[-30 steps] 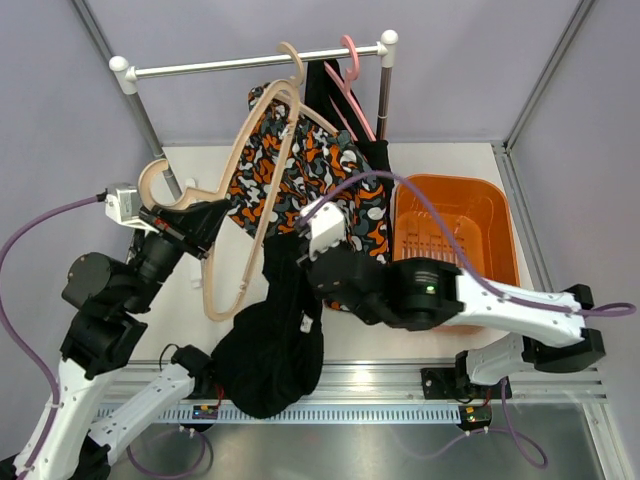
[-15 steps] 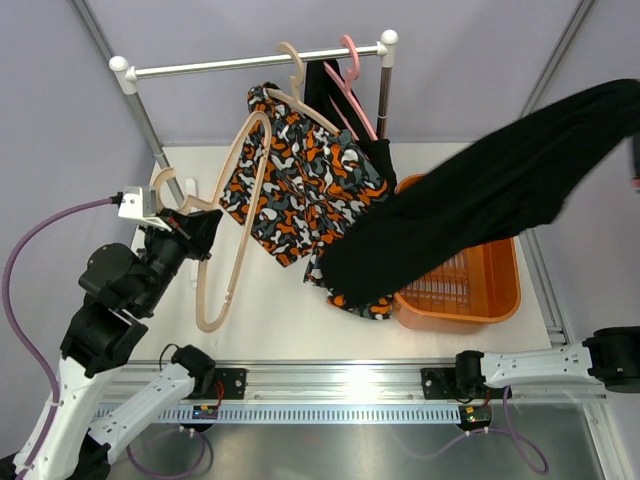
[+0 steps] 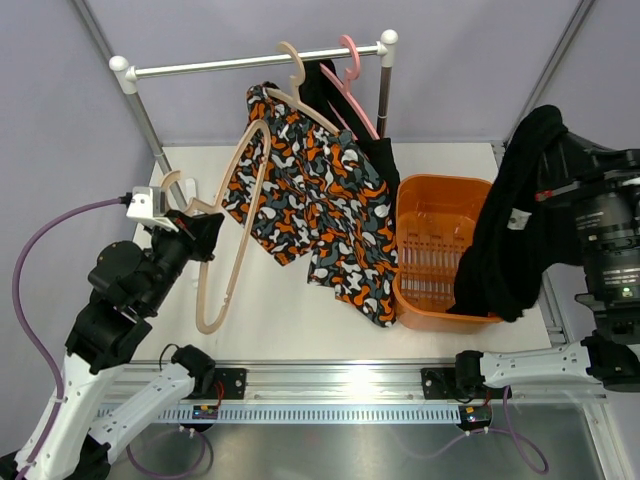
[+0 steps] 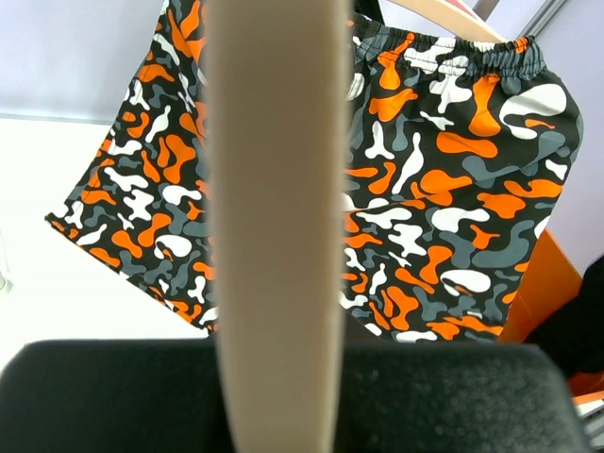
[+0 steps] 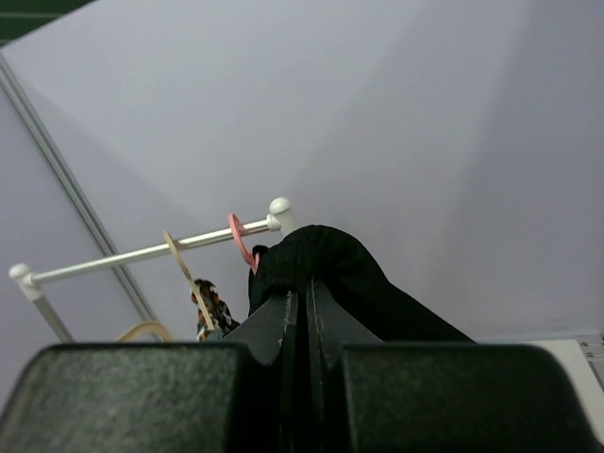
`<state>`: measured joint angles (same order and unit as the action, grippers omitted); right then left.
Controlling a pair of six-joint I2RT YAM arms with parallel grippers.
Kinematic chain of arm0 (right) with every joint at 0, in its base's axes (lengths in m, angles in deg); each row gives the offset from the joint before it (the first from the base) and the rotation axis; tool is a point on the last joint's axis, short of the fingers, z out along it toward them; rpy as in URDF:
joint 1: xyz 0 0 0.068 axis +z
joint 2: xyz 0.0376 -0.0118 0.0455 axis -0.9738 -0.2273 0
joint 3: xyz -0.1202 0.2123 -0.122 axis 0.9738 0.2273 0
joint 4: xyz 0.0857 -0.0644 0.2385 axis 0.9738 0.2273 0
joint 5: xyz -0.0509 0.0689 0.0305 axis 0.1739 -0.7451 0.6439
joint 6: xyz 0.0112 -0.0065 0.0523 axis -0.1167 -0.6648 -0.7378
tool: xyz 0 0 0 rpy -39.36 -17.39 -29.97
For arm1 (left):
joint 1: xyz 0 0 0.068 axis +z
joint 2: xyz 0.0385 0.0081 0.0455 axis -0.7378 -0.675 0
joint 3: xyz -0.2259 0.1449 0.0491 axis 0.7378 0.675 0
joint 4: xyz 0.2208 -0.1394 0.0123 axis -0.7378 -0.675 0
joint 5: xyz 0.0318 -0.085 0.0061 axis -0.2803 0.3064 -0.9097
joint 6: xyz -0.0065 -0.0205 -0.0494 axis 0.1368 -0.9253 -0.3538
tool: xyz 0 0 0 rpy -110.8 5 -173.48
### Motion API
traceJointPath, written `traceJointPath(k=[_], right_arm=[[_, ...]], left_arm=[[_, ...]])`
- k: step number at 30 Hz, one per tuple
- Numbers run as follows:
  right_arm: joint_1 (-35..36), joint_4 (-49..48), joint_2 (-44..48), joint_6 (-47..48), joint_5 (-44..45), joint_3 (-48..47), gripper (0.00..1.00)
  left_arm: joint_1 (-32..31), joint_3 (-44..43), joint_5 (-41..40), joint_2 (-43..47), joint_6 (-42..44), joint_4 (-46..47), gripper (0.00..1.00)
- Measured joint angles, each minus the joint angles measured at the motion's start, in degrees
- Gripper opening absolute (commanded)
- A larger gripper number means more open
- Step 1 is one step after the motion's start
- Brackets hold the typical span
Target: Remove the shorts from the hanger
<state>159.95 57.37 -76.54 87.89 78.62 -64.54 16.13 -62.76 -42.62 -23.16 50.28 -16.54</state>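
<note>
Black shorts (image 3: pixel 505 245) hang from my right gripper (image 3: pixel 547 145), which is shut on their top edge, high over the right side of the orange basket (image 3: pixel 450 182). In the right wrist view the cloth (image 5: pixel 326 250) bunches over the closed gripper (image 5: pixel 303 294). My left gripper (image 3: pixel 192 232) is shut on a bare beige hanger (image 3: pixel 232 215), seen close up as a beige bar (image 4: pixel 274 189) crossing the gripper (image 4: pixel 276 382). Patterned orange, white, grey and black shorts (image 3: pixel 320 200) hang on another beige hanger (image 3: pixel 295 95) on the rail (image 3: pixel 250 62). Another black pair (image 3: pixel 378 152) hangs behind them on a pink hanger (image 3: pixel 350 75).
The rail's posts stand at the back left (image 3: pixel 150 130) and back right (image 3: pixel 385 90). Grey enclosure walls close in the sides and back. The white tabletop (image 3: pixel 270 300) lies below the hanging clothes, left of the basket.
My right arm swung the black shorts from the table's middle up and out to the right, over the basket. The left gripper and its hanger shifted slightly.
</note>
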Motion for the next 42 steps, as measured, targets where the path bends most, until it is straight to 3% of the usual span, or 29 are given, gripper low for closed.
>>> traceJointPath(k=[9,13,18,23,25,27,29,31,34,35,38,42], right_arm=[[-0.5,4.26,2.43,-4.13,2.25,7.19,0.0],[-6.51,15.43,4.0,-14.27,1.73,11.47,0.0],[-26.95,33.2,2.95,-30.88,-5.38,14.23,0.0],[-56.87,45.11,-1.68,-44.94,-24.59,14.58,0.0],[-63.84,47.84,-3.85,-48.94,-31.63,14.71,0.0],[-66.49,49.13,-5.35,-52.68,-36.72,16.39,0.0],[-66.66,50.01,-5.16,-56.06,-41.2,20.65,0.1],[-66.71,51.8,-3.87,-58.93,-44.33,25.0,0.3],[-66.77,53.81,-0.94,-61.86,-47.84,29.29,0.5],[-66.77,54.36,-0.09,-62.47,-48.46,29.64,0.61],[-66.79,54.77,2.97,-63.95,-50.84,29.75,0.75],[-66.82,55.87,5.38,-64.7,-52.76,28.83,0.77]], left_arm=[[0.0,-0.5,-1.07,-2.29,0.04,-0.61,0.0],[0.0,-2.56,-1.51,-4.24,0.11,-1.18,0.0],[0.0,-5.7,-1.95,-5.53,0.42,-1.44,0.0],[0.0,-8.7,-2.51,-7.19,0.7,-2.4,0.0],[0.0,-9.6,-2.8,-7.96,0.9,-3.17,0.0],[0.0,-10.49,-3.54,-8.9,1.07,-4.15,0.0],[0.0,-11.47,-4.52,-10.12,1.22,-5.09,0.0],[0.0,-12.74,-5.62,-11.82,1.46,-6.51,0.0],[0.0,-14.47,-7.58,-14.64,2.01,-8.07,0.0],[0.0,-15.43,-8.46,-15.93,2.25,-8.63,0.0],[0.02,-19.08,-10.6,-20.28,3.58,-9.51,0.0],[1.44,-25.59,-11.43,-26.32,5.92,-10.51,0.0]])
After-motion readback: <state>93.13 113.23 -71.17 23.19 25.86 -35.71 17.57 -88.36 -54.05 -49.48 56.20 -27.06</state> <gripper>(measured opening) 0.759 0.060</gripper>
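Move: The orange basket's middle lies about 14 cm ahead of the right hand, 2 cm to its right and 55 cm below. The camouflage shorts hang some 26 cm left, 10 cm ahead and 33 cm lower, with the other black shorts about 18 cm left, 15 cm ahead and 27 cm lower. From the left hand, the rack bar's empty left part is about 20 cm ahead, 2 cm left and 10 cm higher; the camouflage shorts are 7 cm ahead, 16 cm right and 8 cm lower. Still pinching the black shorts, the right hand lowers them some 30 cm and about 12 cm forward to the basket, tipping its fingers down about 45 degrees. It opens wide near the bottom to let go, then backs off a few centimetres and slightly up. The left hand keeps its grip on the bare hanger and, late on, carries it about 8 cm forward and a little up towards the rack, turning somewhat counter-clockwise. ##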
